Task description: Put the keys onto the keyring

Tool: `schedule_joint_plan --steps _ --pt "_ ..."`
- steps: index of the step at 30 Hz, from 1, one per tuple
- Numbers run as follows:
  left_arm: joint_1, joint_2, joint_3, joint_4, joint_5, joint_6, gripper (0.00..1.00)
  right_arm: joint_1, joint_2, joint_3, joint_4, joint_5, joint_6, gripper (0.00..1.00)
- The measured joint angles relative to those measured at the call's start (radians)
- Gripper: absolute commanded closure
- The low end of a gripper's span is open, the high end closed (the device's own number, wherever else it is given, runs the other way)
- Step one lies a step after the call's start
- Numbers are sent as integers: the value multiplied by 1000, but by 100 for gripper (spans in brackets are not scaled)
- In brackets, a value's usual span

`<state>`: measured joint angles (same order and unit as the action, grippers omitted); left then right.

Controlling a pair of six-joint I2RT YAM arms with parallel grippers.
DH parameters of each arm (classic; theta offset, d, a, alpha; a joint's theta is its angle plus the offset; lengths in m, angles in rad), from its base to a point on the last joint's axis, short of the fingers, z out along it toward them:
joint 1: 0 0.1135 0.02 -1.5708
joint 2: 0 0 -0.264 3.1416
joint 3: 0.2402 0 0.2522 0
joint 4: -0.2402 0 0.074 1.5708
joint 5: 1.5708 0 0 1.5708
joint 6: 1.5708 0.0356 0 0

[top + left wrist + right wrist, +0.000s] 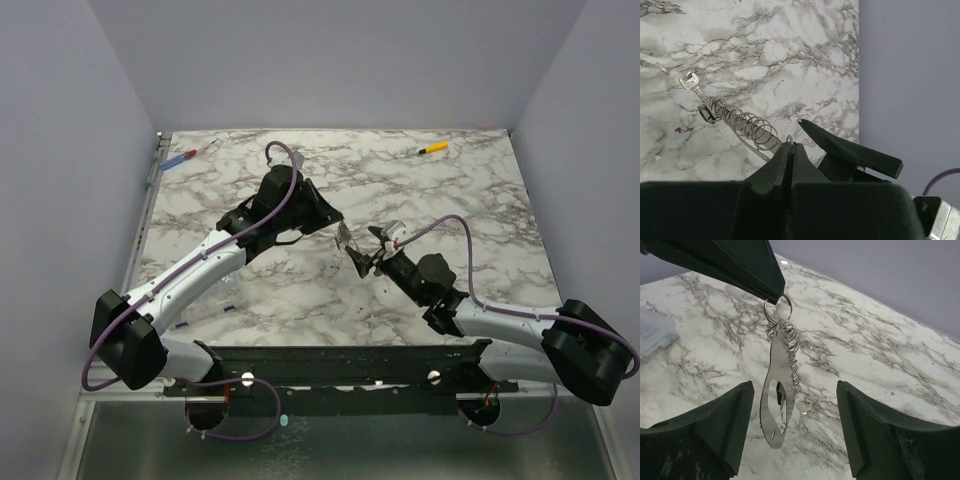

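My left gripper (791, 145) is shut on a thin keyring (777, 305), held above the marble table (480, 200). From the ring hangs a chain of small wire rings (747, 127) and a flat silver metal piece with a long hole (777, 405). A small silver key (806, 404) shows at the chain's lower end. In the top view this pale cluster of keys (347, 240) hangs between the two arms. My right gripper (794, 390) is open, one finger on each side of the flat piece, touching nothing.
A blue-and-red tool (185, 157) lies at the table's back left and a yellow-handled tool (433, 148) at the back right. A clear plastic box (655, 332) sits on the left. Grey walls close in three sides.
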<state>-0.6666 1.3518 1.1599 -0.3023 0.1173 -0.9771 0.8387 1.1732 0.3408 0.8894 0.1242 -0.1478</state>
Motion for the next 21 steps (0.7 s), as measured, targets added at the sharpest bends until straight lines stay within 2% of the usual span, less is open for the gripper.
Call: schedule_joint_plan --steps 8,21 --pt "6 -16 -19 14 10 -10 100 0 75 49 92 14 -6 41" --pt "11 -21 -23 18 25 -11 100 0 154 84 174 31 16 50"
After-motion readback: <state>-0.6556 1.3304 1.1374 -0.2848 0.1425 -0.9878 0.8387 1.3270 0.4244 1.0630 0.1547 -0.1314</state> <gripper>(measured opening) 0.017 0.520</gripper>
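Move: The keyring's metal plate, hanging from the left fingers, has its middle about 4 cm ahead and 3 cm left of the right hand, roughly level. Its coil of rings hangs alongside, some 5 cm ahead, 3 cm left and 2 cm above the right hand; the pinched top ring is about 6 cm ahead, 5 cm left and 6 cm above. From the left hand, the plate's middle lies some 3 cm back, 1 cm right and 6 cm below. Right hand eases about 4 cm forward-left and up around the hanging plate, fingers partly closing; left keeps its pinch. ##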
